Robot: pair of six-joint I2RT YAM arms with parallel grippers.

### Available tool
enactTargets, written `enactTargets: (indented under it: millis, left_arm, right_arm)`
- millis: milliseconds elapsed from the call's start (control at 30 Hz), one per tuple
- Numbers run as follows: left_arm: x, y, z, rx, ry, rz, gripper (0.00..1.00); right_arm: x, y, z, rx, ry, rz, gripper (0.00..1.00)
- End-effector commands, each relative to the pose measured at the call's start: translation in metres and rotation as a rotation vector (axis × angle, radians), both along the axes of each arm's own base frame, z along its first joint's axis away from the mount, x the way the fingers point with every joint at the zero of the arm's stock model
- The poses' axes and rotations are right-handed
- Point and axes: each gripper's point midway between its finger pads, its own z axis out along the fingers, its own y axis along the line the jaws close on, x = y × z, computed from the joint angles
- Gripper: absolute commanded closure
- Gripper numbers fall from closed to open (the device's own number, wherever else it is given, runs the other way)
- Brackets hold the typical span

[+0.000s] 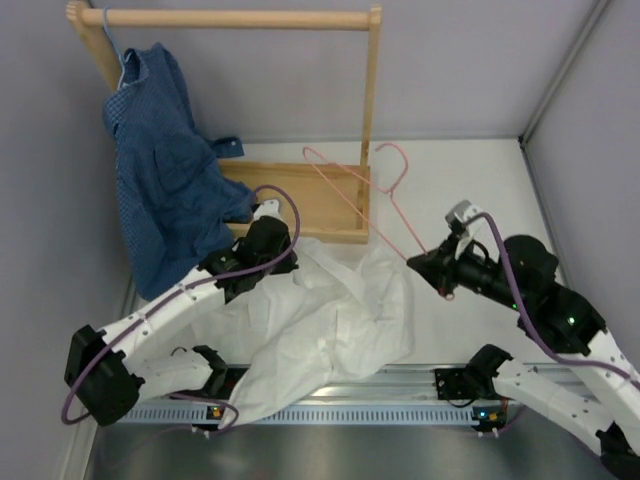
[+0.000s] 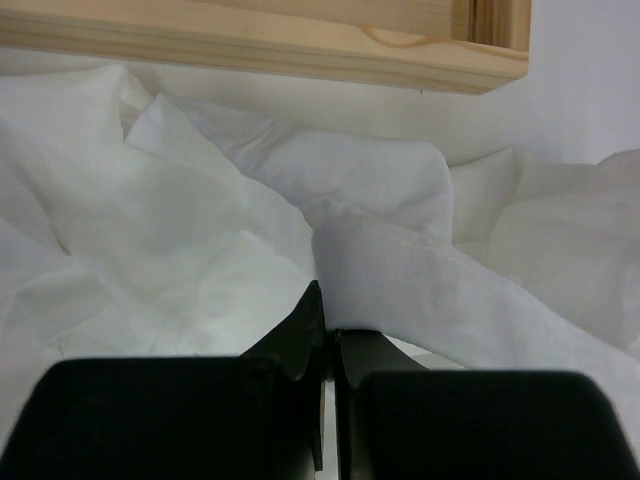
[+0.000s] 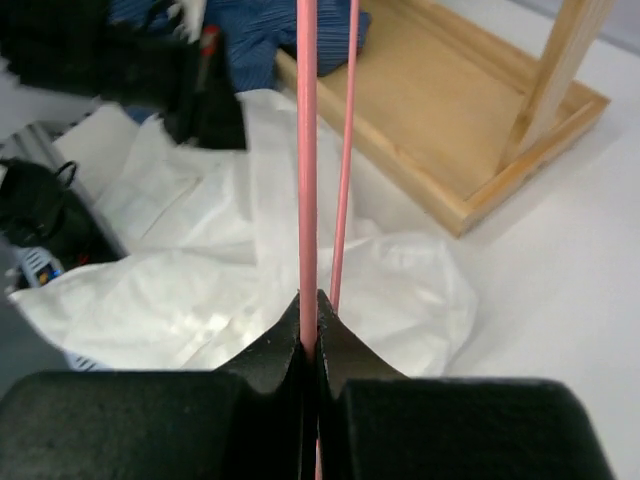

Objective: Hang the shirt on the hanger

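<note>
The white shirt (image 1: 330,320) lies crumpled on the table between the arms, in front of the wooden rack base. My left gripper (image 1: 262,226) is at its far left edge, shut on a fold of the white fabric (image 2: 390,275). The pink wire hanger (image 1: 352,195) stands tilted over the rack base's right end, its hook (image 1: 398,160) toward the back. My right gripper (image 1: 418,262) is shut on the hanger's near corner; the pink wire (image 3: 307,180) runs straight up from between my fingers (image 3: 345,345), above the shirt (image 3: 250,280).
A wooden clothes rack (image 1: 240,18) with a tray base (image 1: 310,200) stands at the back. A blue checked shirt (image 1: 165,170) hangs from its rail on a pale blue hanger (image 1: 108,30). Grey walls close in left, back and right.
</note>
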Motion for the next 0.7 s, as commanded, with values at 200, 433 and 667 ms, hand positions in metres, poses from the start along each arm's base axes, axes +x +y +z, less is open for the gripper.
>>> enactTargets:
  millis: [200, 433, 667]
  left_arm:
    - [0.039, -0.02, 0.015, -0.069, 0.08, -0.117, 1.0]
    - [0.06, -0.018, 0.015, -0.073, 0.092, -0.057, 1.0]
    - [0.072, -0.025, 0.02, -0.08, 0.09, -0.051, 1.0]
  right_arm:
    - [-0.114, -0.032, -0.07, 0.082, 0.274, 0.207, 1.0]
    - [-0.13, -0.052, -0.098, 0.045, 0.344, 0.153, 1.0]
    - [-0.127, -0.045, -0.105, 0.006, 0.409, 0.167, 1.0]
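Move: The white shirt's edge, pinched in my left hand, lies about 25 cm left, 6 cm ahead and 17 cm below my right hand, which grips the hanger by one corner; the rack's near right corner is roughly 15 cm ahead, 8 cm left and 30 cm down from that hand. From my left hand, the hanger's free end is some 12 cm ahead, 5 cm right and 20 cm up, and the rack corner 9 cm ahead, 17 cm right, 13 cm lower. My right hand keeps hold of the hanger and swings back about 13 cm, sinking 10 cm and drifting right, tipping about 20 degrees down so the hanger's free end comes down from over the rack towards the shirt edge; it slows to a near stop. Meanwhile my left hand, still pinching that edge, draws it some 6 cm forward towards the rack, its fingers tipping slightly further down. ##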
